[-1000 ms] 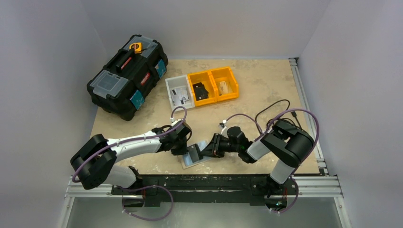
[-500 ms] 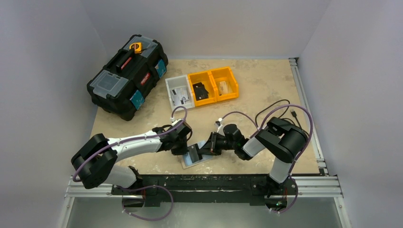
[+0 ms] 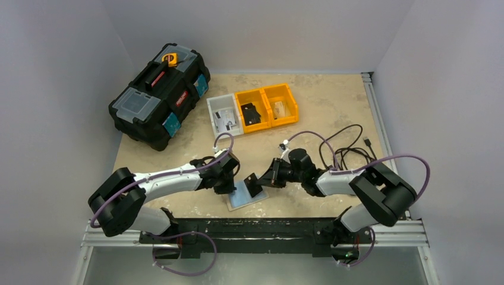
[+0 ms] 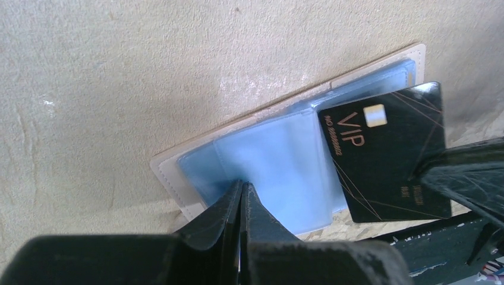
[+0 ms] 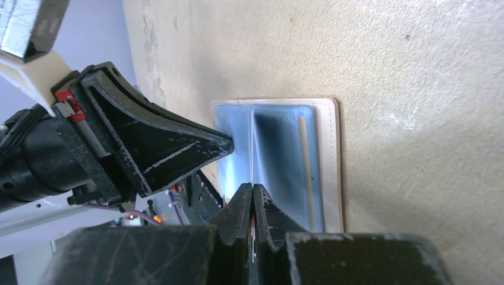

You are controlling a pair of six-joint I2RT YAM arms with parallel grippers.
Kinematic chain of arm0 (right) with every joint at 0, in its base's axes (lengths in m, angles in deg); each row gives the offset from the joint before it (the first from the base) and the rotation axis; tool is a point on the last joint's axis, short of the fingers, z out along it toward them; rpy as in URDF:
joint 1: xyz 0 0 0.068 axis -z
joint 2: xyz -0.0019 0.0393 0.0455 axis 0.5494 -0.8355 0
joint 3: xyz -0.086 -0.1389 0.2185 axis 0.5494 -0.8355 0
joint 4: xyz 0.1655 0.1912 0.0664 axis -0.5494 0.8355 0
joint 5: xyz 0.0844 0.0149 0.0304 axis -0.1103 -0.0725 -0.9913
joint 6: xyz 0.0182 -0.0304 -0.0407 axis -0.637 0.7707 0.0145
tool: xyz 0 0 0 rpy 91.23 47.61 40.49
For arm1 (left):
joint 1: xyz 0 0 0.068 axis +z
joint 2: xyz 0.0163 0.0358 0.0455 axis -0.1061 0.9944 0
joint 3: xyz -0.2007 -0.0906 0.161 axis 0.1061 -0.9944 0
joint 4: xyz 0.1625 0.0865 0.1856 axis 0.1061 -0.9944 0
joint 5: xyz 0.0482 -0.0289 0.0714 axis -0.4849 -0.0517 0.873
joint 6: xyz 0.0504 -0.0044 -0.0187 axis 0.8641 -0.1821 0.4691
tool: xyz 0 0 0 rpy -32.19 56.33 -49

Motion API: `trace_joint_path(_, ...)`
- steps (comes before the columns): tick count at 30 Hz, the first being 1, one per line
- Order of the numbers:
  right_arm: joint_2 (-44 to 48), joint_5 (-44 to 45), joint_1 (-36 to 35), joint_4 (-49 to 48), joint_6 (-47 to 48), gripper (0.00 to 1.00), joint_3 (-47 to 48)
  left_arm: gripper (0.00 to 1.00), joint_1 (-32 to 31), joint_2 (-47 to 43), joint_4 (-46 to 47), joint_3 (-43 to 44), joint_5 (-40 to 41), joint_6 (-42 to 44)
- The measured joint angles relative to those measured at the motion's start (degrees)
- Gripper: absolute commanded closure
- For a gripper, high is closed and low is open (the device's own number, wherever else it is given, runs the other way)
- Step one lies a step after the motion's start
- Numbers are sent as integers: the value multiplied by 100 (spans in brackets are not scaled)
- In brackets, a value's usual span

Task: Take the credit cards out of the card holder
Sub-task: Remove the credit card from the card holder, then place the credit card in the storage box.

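Note:
The card holder (image 3: pixel 241 200) lies open near the table's front edge, a cream border (image 4: pixel 169 175) around blue plastic sleeves. My left gripper (image 4: pixel 242 185) is shut, and its tips press down on a blue sleeve (image 4: pixel 267 154). A black credit card (image 4: pixel 386 157) marked VIP is held up over the holder's right half. My right gripper (image 5: pixel 253 189) is shut on that card, which shows edge-on between its jaws. In the top view the card (image 3: pixel 255 184) stands tilted over the holder's right half, with the right gripper (image 3: pixel 265 179) to its right. The left gripper's fingers (image 5: pixel 178 148) show opposite in the right wrist view.
A black toolbox (image 3: pixel 159 95) stands at the back left. A grey bin (image 3: pixel 224 115) and two yellow bins (image 3: pixel 266 106) sit behind the work spot. A black cable (image 3: pixel 347 142) loops on the table at right. The black front rail (image 3: pixel 261 227) runs just below the holder.
The right gripper's jaws closed on the black card and drew it rightward out of the holder's sleeve. Its arm stretched out to the right. The left gripper stayed put.

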Motion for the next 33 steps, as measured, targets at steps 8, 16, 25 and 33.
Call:
trace_joint_path(8, 927, 339, 20, 1425, 455, 100, 348, 98, 0, -387, -420, 33, 2, 216)
trace_joint_path(16, 1003, 518, 505, 2350, 944, 100, 1576, 76, 0, -1137, -1032, 817, 92, 514)
trace_joint_path(25, -638, 684, 1513, 3171, 1766, 100, 3982, 65, 0, -1847, -1687, 979, 240, 614)
trace_joint_path(33, -2671, 892, 1692, 3980, 2312, 100, 6293, 64, 0, -2468, -2109, 979, 328, 625)
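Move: The orange bin with the black cards lies about 28 cm ahead of my right hand, 3 cm to its left and 4 cm lower. The white bin is about 26 cm ahead and 14 cm left, the other orange bin 29 cm ahead and 7 cm right, and the card holder 2 cm back, 5 cm left, 5 cm below. From my left hand, the holder's middle is level, 5 cm right; the black-card bin is 31 cm ahead, 8 cm right. With the black card still pinched in my right hand, I lift away from the card holder and sweep about 28 cm forward to the black-card bin, rising some 11 cm, then sinking 3 as the wrist swings clockwise, fingers pointing more forward. My left fingertips come off the blue pocket, rise about 12 cm with a slight drift left, and open to about a third. ##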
